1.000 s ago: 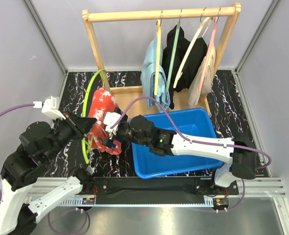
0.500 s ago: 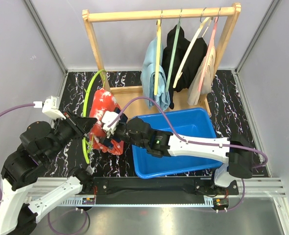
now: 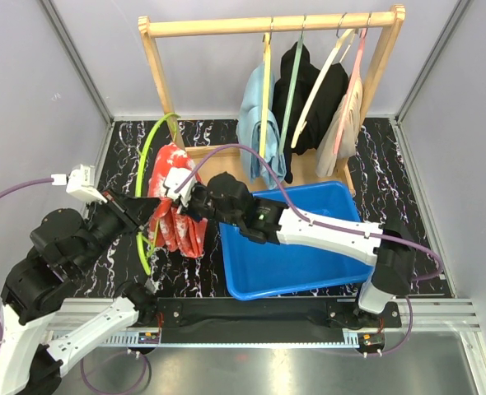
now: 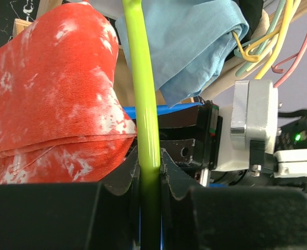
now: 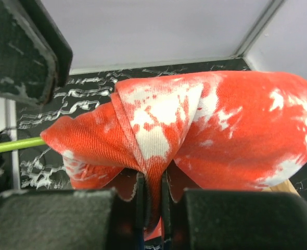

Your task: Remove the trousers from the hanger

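Note:
The red trousers (image 3: 174, 206) with white blotches hang folded over a lime-green hanger (image 3: 147, 191) left of the blue bin. My left gripper (image 3: 144, 216) is shut on the hanger's green bar (image 4: 144, 114), which runs up between its jaws, with the red trousers (image 4: 54, 109) to its left. A fold of the red trousers (image 5: 158, 130) is pinched in my right gripper (image 3: 177, 191), which is shut on the cloth just right of the hanger. On the wooden rack (image 3: 268, 25) hang light blue trousers (image 3: 258, 115), black trousers (image 3: 309, 90) and beige trousers (image 3: 346, 123) on their own hangers.
A blue plastic bin (image 3: 296, 247) stands right of the red trousers, with my right arm stretched over it. The rack's left post (image 3: 159, 82) rises just behind the hanger. Grey walls close in the black marbled table (image 3: 391, 181) on three sides.
My right gripper has moved toward the rack onto the red trousers and shut on a fold of them. The trousers have shifted upward along the hanger. The left gripper keeps its hold.

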Controlling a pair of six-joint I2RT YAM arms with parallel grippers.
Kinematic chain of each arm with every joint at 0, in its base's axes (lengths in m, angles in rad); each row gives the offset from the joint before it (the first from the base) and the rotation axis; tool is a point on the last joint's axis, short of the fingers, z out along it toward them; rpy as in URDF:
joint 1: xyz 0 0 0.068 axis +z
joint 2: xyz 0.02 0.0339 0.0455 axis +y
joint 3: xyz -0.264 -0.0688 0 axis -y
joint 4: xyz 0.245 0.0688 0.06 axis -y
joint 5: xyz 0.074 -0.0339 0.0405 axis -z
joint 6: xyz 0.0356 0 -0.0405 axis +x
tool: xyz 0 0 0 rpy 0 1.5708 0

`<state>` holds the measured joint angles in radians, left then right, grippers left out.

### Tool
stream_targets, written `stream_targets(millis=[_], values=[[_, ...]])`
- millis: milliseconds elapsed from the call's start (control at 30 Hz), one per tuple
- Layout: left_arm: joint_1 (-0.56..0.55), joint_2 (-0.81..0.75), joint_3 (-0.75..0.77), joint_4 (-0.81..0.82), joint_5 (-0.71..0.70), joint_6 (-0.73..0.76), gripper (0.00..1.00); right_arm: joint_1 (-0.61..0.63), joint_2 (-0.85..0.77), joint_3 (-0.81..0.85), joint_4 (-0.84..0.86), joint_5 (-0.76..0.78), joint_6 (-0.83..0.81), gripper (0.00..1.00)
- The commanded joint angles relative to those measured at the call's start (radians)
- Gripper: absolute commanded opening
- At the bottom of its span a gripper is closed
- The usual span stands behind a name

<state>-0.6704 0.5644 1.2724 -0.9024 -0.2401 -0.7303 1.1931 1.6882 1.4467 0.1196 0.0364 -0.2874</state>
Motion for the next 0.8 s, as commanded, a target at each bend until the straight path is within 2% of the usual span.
stream_targets(millis=[0,100,300,633,767], values=[[-0.004,-0.04,0.016,0.152,-0.068,0.023,0.0,-0.064,-0.076,0.153,-0.067,-0.109,-0.073,0.0],[-0.003,-0.038,-0.007,0.126,-0.108,0.029,0.0,-0.115,-0.128,0.231,-0.113,-0.286,-0.065,0.0],[-0.003,-0.034,-0.051,0.106,-0.174,0.038,0.0,-0.19,-0.185,0.404,-0.238,-0.456,-0.038,0.0],[-0.003,-0.006,-0.116,0.108,-0.183,0.049,0.0,-0.194,-0.162,0.679,-0.42,-0.544,-0.079,0.0],[-0.003,-0.015,-0.136,0.097,-0.202,0.052,0.0,-0.201,-0.139,0.797,-0.549,-0.59,-0.122,0.0]])
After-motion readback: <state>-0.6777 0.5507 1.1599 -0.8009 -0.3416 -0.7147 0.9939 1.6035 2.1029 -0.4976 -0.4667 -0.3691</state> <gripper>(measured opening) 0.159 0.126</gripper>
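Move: The right fingers already pinch the red trousers, whose middle hangs roughly 8 cm below them, about level sideways and 1 cm ahead; the green hanger stands some 6 cm to this hand's left. The blue box lies about 27 cm right, 4 cm back and 27 cm below, the light-blue trousers on the rack some 18 cm right and 14 cm ahead. From the left hand, still gripping the hanger, the red trousers' middle is around 6 cm right, 2 cm ahead and well below. Keeping the red cloth pinched, the right hand draws it up past the held hanger, slowly at first and then fast, about 20 cm up and some 8 cm to the right, turning nearly 20 degrees counter-clockwise. The left hand keeps its grip on the hanger and eases a couple of centimetres forward, then down. ##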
